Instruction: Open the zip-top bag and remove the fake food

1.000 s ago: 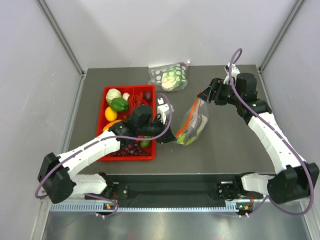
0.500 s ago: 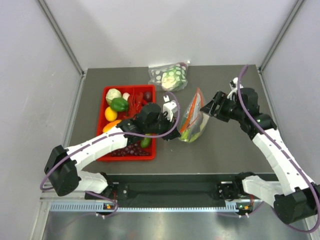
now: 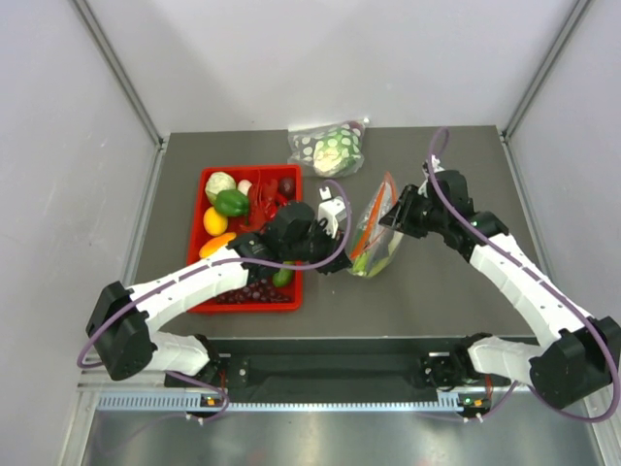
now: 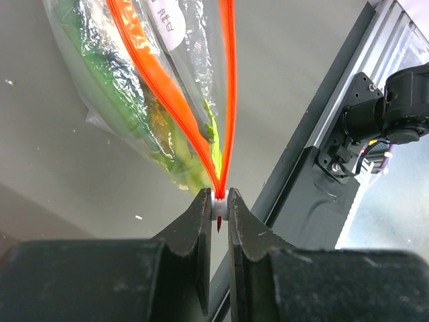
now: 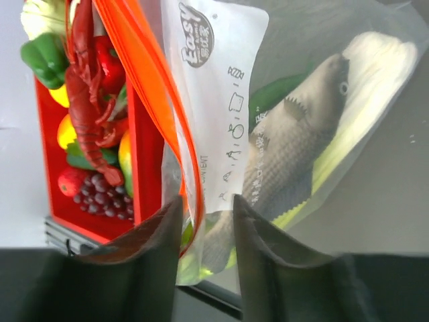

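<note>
The zip-top bag [image 3: 376, 243] stands on edge mid-table, its orange-red zip strip [image 4: 161, 87] parted into two diverging bands. My left gripper [image 3: 345, 238] [image 4: 220, 205] is shut on the small white zip slider [image 4: 220, 203] at the strip's near end. My right gripper [image 3: 393, 216] [image 5: 206, 209] is open, its fingers straddling the bag's edge by the white label [image 5: 221, 87]. Inside the bag lie the grey fish [image 5: 288, 154], the pale celery-like stalk [image 5: 375, 60] and a slim green piece [image 5: 275, 90].
A red tray [image 3: 247, 307] of fake food, with purple grapes [image 5: 100, 194] and a red lobster [image 5: 87, 100], sits just left of the bag. A dotted clear bag [image 3: 330, 148] holding a pale round head lies at the back. The table's front rail [image 4: 315, 134] is close by.
My right gripper has come from the back right down to the bag's right side. My left gripper has shifted right with the slider, and the bag now stands more upright.
</note>
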Motion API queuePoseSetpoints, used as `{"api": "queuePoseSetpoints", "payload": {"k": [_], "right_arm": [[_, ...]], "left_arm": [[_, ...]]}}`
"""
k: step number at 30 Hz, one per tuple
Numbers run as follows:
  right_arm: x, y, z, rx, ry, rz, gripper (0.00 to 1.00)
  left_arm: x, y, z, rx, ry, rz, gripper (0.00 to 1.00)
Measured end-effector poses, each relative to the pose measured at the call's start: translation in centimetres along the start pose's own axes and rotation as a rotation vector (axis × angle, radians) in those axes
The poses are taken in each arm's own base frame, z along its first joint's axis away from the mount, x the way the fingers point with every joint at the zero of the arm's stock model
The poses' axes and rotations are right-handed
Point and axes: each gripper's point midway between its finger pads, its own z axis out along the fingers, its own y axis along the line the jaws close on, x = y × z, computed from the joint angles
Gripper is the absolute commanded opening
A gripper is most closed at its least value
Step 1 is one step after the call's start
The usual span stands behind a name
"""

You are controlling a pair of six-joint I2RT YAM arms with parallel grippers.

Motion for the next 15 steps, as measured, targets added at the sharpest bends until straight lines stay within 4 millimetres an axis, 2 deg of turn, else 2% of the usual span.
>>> {"api": "queuePoseSetpoints", "payload": {"k": [2, 4, 5, 6, 8, 9, 11, 15], "right_arm": [[-0.2, -0.1, 0.1, 0.007, -0.014, -0.001, 0.12], [-0.5, 0.0, 0.1, 0.009, -0.027, 0.003, 0.00], [-0.5, -0.1, 0.3, 0.008, -0.031, 0.004, 0.00], [-0.4, -0.2, 0.4, 0.008, -0.031, 0.006, 0.00], [-0.1, -0.5, 0.6, 0.013, -0.026, 0.006, 0.00], [0.0, -0.6, 0.7, 0.015, -0.023, 0.006, 0.00], [0.2, -0.8, 0.8, 0.020, -0.019, 0.006, 0.00], [0.3, -0.9, 0.8, 0.022, -0.017, -0.004, 0.00]], "left_arm": [[0.0, -0.1, 0.0, 0.002, 0.001, 0.002, 0.00], [0.1, -0.3, 0.0, 0.009, 0.004, 0.008, 0.02], [0.1, -0.4, 0.0, 0.016, 0.005, 0.013, 0.07], [0.2, -0.6, 0.0, 0.024, 0.007, 0.019, 0.19], [0.2, -0.8, 0.1, 0.041, 0.008, 0.039, 0.63], [0.2, -1.0, 0.0, 0.052, 0.009, 0.047, 0.73], [0.2, -1.3, 0.0, 0.065, 0.011, 0.045, 0.83], [-0.8, -1.0, -0.2, 0.039, -0.012, 0.054, 0.88]]}}
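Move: The right hand's half-open fingers straddle the bag's orange zip edge, which lies about level with the fingertips and 1 cm to the left. From that hand the fish in the bag is roughly 1 cm ahead, 4 cm right and 12 cm down; the red bin's middle is some 29 cm left, 3 cm back and 17 cm down. The left hand's pads still pinch the zip end, right at the hand point; from there the fish is about 9 cm ahead, 11 cm right and 12 cm below. The right hand barely travels: its fingers shut fully on the orange zip edge while it eases a little forward and then sinks about 1 cm, pinching the edge and keeping hold of it. With that grip made, the left hand draws back about 1 cm with a slight drift right, spreads its fingers almost fully to let go of the white zip end, then comes forward again and rises about 1 cm. ##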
